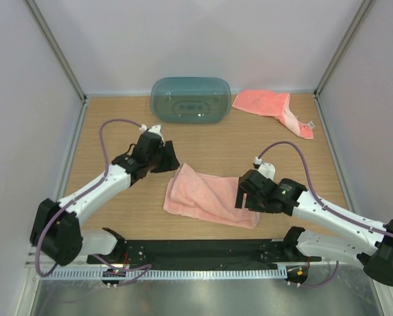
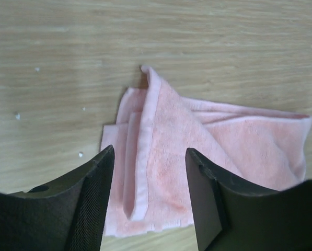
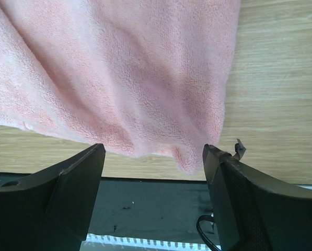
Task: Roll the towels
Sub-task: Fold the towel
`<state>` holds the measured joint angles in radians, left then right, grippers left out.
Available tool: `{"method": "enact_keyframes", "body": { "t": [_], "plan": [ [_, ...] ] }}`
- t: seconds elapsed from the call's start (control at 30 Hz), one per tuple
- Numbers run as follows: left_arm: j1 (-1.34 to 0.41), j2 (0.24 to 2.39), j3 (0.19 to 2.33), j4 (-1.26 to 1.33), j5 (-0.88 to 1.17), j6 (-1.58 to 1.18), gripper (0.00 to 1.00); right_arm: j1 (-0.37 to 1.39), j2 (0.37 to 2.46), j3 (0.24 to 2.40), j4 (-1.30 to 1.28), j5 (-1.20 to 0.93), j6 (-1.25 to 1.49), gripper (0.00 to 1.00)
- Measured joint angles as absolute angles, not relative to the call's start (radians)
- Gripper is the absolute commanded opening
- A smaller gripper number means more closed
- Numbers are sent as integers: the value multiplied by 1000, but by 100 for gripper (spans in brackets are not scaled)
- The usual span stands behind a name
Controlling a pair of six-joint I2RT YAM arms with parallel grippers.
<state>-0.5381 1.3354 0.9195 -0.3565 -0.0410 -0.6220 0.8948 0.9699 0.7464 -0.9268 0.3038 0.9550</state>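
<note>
A salmon-pink towel point(image 1: 206, 194) lies loosely folded mid-table, its hem edges overlapping at the left end. My left gripper point(image 1: 168, 160) hovers at the towel's upper-left corner. In the left wrist view that gripper point(image 2: 148, 157) is open above the towel's point(image 2: 197, 136) folded hem, gripping nothing. My right gripper point(image 1: 243, 194) sits over the towel's right end. The right wrist view shows this gripper point(image 3: 153, 151) open, with the towel's point(image 3: 119, 68) near corner just beyond its fingertips and not pinched. A second towel point(image 1: 272, 108) lies crumpled at the back right, its white tag pointing right.
A translucent teal oval tub point(image 1: 190, 99) stands upright at the back centre. The black base plate point(image 1: 203, 251) runs along the near edge, just below the towel. White walls with metal posts enclose the wooden table point(image 1: 117, 118).
</note>
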Motion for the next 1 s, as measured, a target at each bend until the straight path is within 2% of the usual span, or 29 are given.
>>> {"method": "enact_keyframes", "body": {
  "t": [0.2,0.43,0.5,0.53,0.63,0.7,0.73,1.0],
  "plan": [
    [-546,1159,723,-354,36,-661,57,895,993,752,-916,304,941,83],
    [-576,1148,601,-316,130,-703,57,895,1032,765,-915,321,931,83],
    [-585,1158,599,-288,153,-708,54,895,1055,773,-913,323,926,84],
    [-588,1164,599,-274,161,-709,52,895,1066,775,-913,323,923,84],
    [-597,1195,599,-234,184,-725,34,895,1084,775,-913,330,922,86],
    [-604,1208,596,-216,191,-735,14,889,1087,775,-913,337,922,86],
    [-608,1210,591,-206,196,-735,1,880,1089,775,-912,338,921,86],
    [-620,1127,562,-212,202,-749,0,673,1100,709,-823,271,879,86]
  ]
}}
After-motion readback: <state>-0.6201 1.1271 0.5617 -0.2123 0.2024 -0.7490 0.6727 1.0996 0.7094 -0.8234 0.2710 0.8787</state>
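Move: From the left hand, the folded-over flap's near corner lies about 9 cm back, 2 cm right and 7 below; the flap's far tip is some 3 cm ahead and 4 right, 9 below. From the right hand that near corner is roughly 23 cm left and 1 ahead, while the towel's right edge lies about 2 cm ahead, 2 right and 6 below, its far right corner some 8 cm straight ahead. Left hand draws back about 10 cm, sinks, pinches the flap's near corner; open right eases forward, down, right. ##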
